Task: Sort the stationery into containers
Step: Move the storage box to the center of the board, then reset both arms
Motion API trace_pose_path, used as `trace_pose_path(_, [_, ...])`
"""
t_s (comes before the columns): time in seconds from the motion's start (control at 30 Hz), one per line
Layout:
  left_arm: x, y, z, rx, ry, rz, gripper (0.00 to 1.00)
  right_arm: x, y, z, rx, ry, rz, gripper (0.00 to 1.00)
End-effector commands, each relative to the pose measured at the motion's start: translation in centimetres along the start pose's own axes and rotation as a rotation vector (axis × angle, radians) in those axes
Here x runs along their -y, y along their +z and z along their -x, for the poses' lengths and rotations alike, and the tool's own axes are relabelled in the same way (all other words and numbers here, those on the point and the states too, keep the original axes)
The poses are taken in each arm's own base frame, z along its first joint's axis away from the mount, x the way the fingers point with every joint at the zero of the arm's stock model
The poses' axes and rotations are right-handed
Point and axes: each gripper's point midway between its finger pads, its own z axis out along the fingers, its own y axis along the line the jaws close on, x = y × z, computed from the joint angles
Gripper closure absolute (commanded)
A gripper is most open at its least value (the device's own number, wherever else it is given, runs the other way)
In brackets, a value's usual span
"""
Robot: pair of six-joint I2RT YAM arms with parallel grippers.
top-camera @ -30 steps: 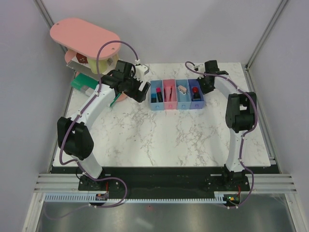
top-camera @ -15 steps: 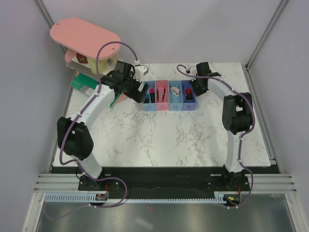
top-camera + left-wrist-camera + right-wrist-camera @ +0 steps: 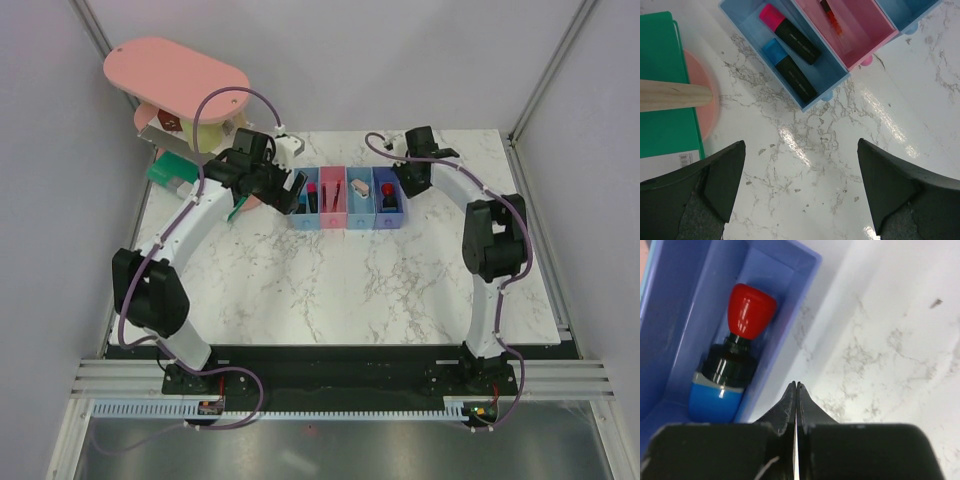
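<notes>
Four containers stand in a row: light blue [image 3: 303, 218], pink [image 3: 333, 214], light blue [image 3: 360, 212] and purple-blue [image 3: 388, 214]. The first light blue bin [image 3: 747, 25] holds a pink-capped marker [image 3: 790, 34] and a blue-capped one [image 3: 790, 70]. A thin red pen [image 3: 831, 17] lies in the pink bin [image 3: 865, 35]. A pale eraser [image 3: 360, 186] sits in the third. The red-and-black knob piece [image 3: 737, 352] lies in the purple bin [image 3: 685, 315]. My left gripper [image 3: 801, 145] hangs open over bare marble beside the first bin. My right gripper [image 3: 796, 385] is shut and empty, tips at the purple bin's outer wall.
A green flat box [image 3: 665, 85] and a pink disc [image 3: 702, 100] with a wooden stick [image 3: 675, 95] over it lie left of the bins. The large pink oval-topped stand [image 3: 175, 75] rises at the back left. Grey walls close in the marble table [image 3: 330, 290].
The whole row of bins has slid left, with my shut right gripper following against the purple bin's right side. My left arm has drawn back slightly to the left.
</notes>
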Motion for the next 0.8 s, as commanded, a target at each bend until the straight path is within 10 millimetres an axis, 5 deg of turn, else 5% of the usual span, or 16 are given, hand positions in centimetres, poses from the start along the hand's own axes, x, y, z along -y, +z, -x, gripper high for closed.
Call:
trace_pose_path(0.0, [-0.1,-4.4,4.0,0.162,0.021,0.026,0.0,3.5,-6.9,3.0,0.124,0.025,-0.071,1.0])
trace_pose_path(0.17, [-0.2,-9.1,6.0,0.251,0.084,0.07,0.0,4.4,-13.5,3.5,0.18,-0.017,-0.095,0.91])
trace_pose_path(0.3, [0.0,-13.5,6.3,0.32,0.145,0.123,0.0,3.2,-17.6,3.3,0.202,-0.05,-0.043,0.5])
trace_pose_path(0.47, [1.1,-15.5,3.9,0.31,0.183,0.114,0.0,1.8,-21.6,2.6,0.221,-0.058,0.012,0.02])
trace_pose_path(0.77, [2.3,-18.0,-0.5,0.316,0.099,0.148,0.0,-0.9,-28.5,0.4,0.35,-0.078,0.062,0.02])
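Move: The storage box, already near the board's centre, has its middle about 12 cm left of the closed right fingertips, level with them fore-and-aft and some 3 cm lower. Beside that hand, about 4 cm left, lies the red-capped bottle in the end compartment; the eraser lies roughly 9 cm left and 1 cm ahead. From the left hand, the box is about 9 cm ahead, 12 cm right and 12 cm below. Up and back, both hands withdraw quickly from the storage box. The right rises about 20 cm from beside its right wall, first drifting right, then drawing back roughly half as far while its shut fingers spread wide. The left, still wide open, lifts and backs off left, tilting its fingertips up some 20 degrees before sinking slightly. ##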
